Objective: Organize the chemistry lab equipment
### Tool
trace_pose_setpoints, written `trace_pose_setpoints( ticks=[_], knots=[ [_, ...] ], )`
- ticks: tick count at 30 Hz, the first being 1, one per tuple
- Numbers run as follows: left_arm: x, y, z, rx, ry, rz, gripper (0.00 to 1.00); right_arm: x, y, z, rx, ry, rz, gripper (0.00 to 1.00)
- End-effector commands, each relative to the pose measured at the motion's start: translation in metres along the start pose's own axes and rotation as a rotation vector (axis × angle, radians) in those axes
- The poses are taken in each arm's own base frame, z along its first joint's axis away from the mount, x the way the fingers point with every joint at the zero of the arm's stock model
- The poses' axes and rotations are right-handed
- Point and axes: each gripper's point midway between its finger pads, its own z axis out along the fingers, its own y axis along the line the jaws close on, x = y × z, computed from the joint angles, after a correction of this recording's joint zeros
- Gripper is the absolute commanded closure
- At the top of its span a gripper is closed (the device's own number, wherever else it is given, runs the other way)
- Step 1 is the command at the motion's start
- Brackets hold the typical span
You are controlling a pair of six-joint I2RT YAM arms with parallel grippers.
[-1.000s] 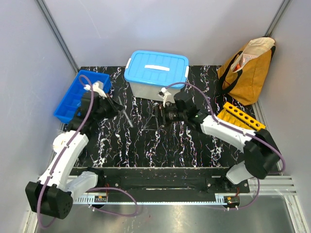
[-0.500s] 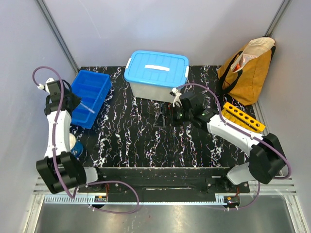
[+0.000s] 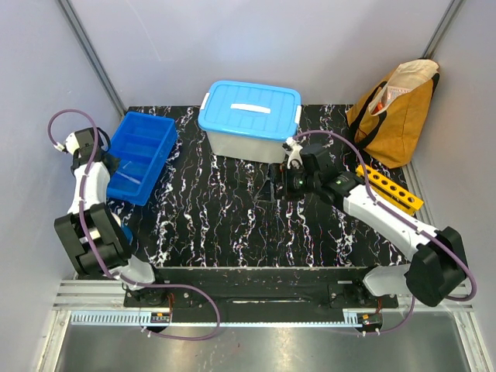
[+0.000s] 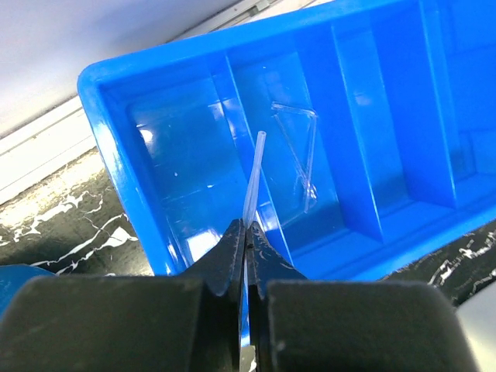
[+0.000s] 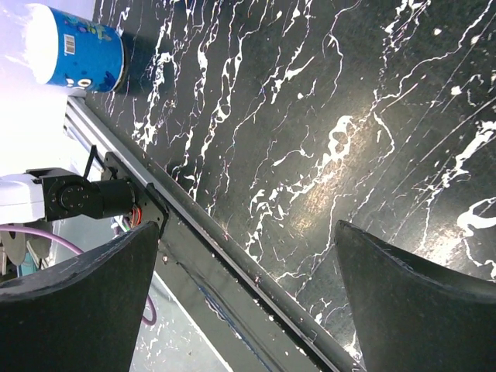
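My left gripper (image 4: 248,229) is shut on a thin transparent tube (image 4: 254,174) that sticks out over the blue divided tray (image 4: 116,147). One more transparent tube (image 4: 298,151), bent into a V, lies in one of the tray's compartments. From above, the left gripper (image 3: 107,164) is at the tray's (image 3: 159,151) left edge. My right gripper (image 3: 273,184) hangs wide open over the middle of the table in front of the tub; its wrist view shows nothing between its fingers (image 5: 85,287). The yellow-orange rack (image 3: 387,186) with round holes lies at the right, beside the right arm.
A white tub with a blue lid (image 3: 249,116) stands at the back centre. A mustard tote bag (image 3: 395,108) leans in the back right corner. A blue cup (image 5: 81,50) stands near the table's front edge by the left arm's base.
The left arm swung from just right of the blue tray to its left edge, carrying the tube over the tray. The right gripper opened fully and drew back a little to the right.
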Motion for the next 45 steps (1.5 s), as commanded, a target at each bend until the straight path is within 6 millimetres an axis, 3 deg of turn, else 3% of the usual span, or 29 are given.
trace_pose_setpoints(
  ticks=[1,5,14,20,25,29,31,37,39,42,45],
  knots=[
    [-0.033,-0.005,0.009,-0.023,-0.108,-0.041,1.00,-0.010,0.001,-0.012,0.001,-0.045,-0.041,0.00],
    [-0.035,0.000,0.019,-0.059,-0.106,-0.029,1.00,-0.012,0.004,-0.014,-0.005,-0.053,-0.049,0.00],
    [-0.019,0.009,0.027,-0.100,-0.054,-0.024,0.71,-0.015,-0.007,-0.017,0.050,-0.060,-0.033,0.00],
    [-0.038,0.003,0.003,-0.085,-0.089,-0.027,0.55,-0.017,-0.020,-0.025,0.131,-0.082,-0.017,0.00],
    [-0.043,-0.026,-0.030,0.096,-0.075,-0.033,0.44,-0.020,-0.035,-0.034,0.219,-0.128,-0.008,0.00],
    [-0.011,-0.068,-0.054,0.338,0.028,0.080,0.31,-0.024,-0.046,-0.039,0.290,-0.162,0.006,0.00],
    [0.009,-0.080,-0.061,0.397,0.091,0.149,0.22,-0.024,-0.053,-0.042,0.330,-0.169,0.022,0.00],
    [0.074,-0.096,-0.088,0.541,0.223,0.299,0.18,-0.031,-0.080,-0.053,0.497,-0.222,0.037,0.00],
    [0.083,-0.086,-0.089,0.502,0.193,0.329,0.17,-0.037,-0.085,-0.054,0.530,-0.237,0.036,0.00],
    [0.065,-0.065,-0.071,0.388,0.115,0.253,0.16,-0.046,-0.072,-0.048,0.476,-0.236,0.039,0.02],
    [0.030,-0.055,-0.052,0.275,0.043,0.227,0.20,-0.052,-0.056,-0.042,0.393,-0.240,0.047,0.05]
  ],
)
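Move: The left hand, gripping the clear tube, is over the near end of the blue bin: the middle of the near compartment is about 10 cm below, some 3 cm to its left and 1 cm ahead. The next compartment, with bent clear rods in it, is centred about 7 cm ahead and 1 cm left. The blue canister stands roughly 12 cm back and 6 cm left. From the idle right hand, the near compartment is about 50 cm left and 8 cm ahead. Down some 2.5 cm and a touch left, the left hand eases the clear tube towards the near end of the blue bin, stops there and spreads its fingers to let it go. It then lifts about 8 cm, swings roughly 16 cm right past the bin's right side, turning some 30 degrees clockwise, and sinks again. The empty, open right hand draws about 8 cm right and slightly forward, away from the bin, turning clockwise and rolling. ##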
